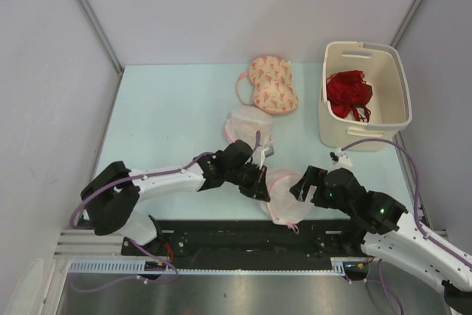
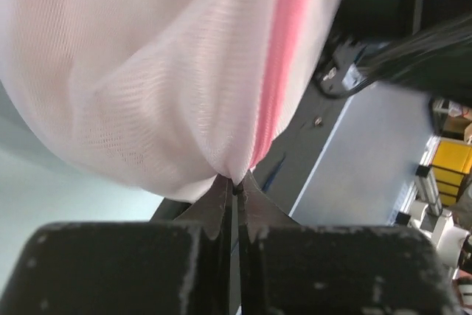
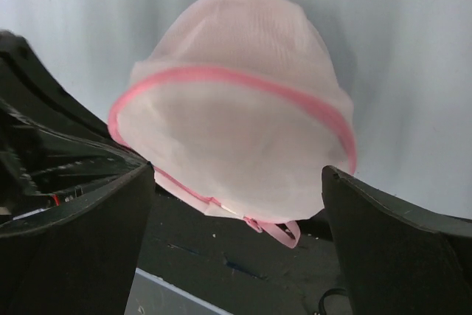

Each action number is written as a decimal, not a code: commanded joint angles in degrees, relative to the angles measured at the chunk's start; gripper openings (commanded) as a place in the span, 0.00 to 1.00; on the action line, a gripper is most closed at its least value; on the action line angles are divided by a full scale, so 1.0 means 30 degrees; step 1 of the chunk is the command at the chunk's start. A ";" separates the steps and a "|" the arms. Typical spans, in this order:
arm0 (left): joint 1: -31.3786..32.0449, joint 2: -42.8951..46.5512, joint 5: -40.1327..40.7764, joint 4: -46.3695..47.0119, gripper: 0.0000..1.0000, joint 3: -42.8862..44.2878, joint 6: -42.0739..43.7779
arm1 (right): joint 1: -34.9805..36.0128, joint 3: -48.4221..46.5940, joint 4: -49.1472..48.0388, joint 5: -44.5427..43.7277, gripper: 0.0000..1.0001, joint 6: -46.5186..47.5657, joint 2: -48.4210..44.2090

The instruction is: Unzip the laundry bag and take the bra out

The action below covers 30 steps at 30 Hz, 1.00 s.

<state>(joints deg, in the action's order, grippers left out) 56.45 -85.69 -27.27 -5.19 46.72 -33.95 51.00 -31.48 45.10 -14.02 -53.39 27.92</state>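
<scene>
The laundry bag [image 1: 285, 197], a white mesh dome with pink zipper trim [image 3: 221, 77], sits at the table's near edge between my two grippers. My left gripper [image 1: 259, 182] is shut on a pinch of the mesh, right beside the pink trim [image 2: 284, 57]; in the left wrist view the jaws [image 2: 236, 182] meet with the fabric caught at their tips. My right gripper [image 1: 304, 182] stands open just right of the bag, its fingers [image 3: 88, 226] spread wide on either side of the bag [image 3: 236, 108] and touching nothing. The bra is hidden; only pale fabric shows through the mesh.
A second mesh pouch [image 1: 249, 127] lies behind the left gripper. A pink bra with red motifs [image 1: 273, 83] lies at the back. At the back right, a cream bin [image 1: 398, 79] holds a red lacy bra [image 1: 348, 94]. A black strip [image 1: 221, 234] runs along the near edge.
</scene>
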 commanded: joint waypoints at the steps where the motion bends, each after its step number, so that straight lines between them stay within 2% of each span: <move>1: -0.0971 0.1225 0.0185 -0.0496 0.00 0.1770 0.0187 | 0.0167 0.0269 -0.0383 0.0190 1.00 -0.0047 0.0242; 8: -0.4307 0.3015 -0.1956 -0.0172 0.00 0.0717 -0.0226 | 0.0196 0.0856 -0.2405 0.0075 1.00 -0.0018 0.1326; 15: -0.5660 0.3749 -0.2453 -0.0643 0.00 -0.0045 0.0332 | -0.0066 0.1030 -0.6204 -0.0368 1.00 0.0128 0.2174; 18: -0.5778 0.3690 -0.2805 -0.0468 0.01 -0.0104 0.0361 | -0.1294 0.1820 -0.9130 0.1826 1.00 0.0217 0.2440; 22: -0.6041 0.3807 -0.3157 -0.0438 0.00 -0.0309 0.0595 | -0.3753 0.4304 -1.1455 0.4082 1.00 -0.0484 0.1887; 25: -0.6304 0.3837 -0.3420 -0.0438 0.00 -0.0543 0.0829 | -0.6360 0.6354 -1.3592 0.6806 0.99 -0.0954 0.1184; 27: -0.6393 0.3692 -0.3859 -0.0263 0.00 -0.0718 0.0947 | -0.7943 0.7035 -1.5466 0.8477 0.96 -0.1188 0.1181; 30: -0.6481 0.3399 -0.4357 0.0001 0.00 -0.0749 0.1093 | -0.9001 0.7798 -1.7110 0.9741 0.92 -0.1160 0.1823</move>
<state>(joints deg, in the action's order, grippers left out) 37.58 -75.96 -35.83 -7.35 44.91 -32.73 27.18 -9.52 6.85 5.89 -55.79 32.27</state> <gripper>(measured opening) 0.012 0.955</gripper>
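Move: The left hand already pinches the held laundry bag by its left edge; the bag's middle lies some 6 cm to its right, level ahead, and the second mesh bag about 18 cm ahead and 4 cm left, 5 cm lower. From the open right hand, the zipper tab is roughly 7 cm back, 1 cm left and 7 cm below; the held bag's middle is 1 cm ahead, 3 cm left and 5 cm below. Left keeps its pinch, carrying the bag roughly 10 cm forward, left and up; open right follows forward and down. ##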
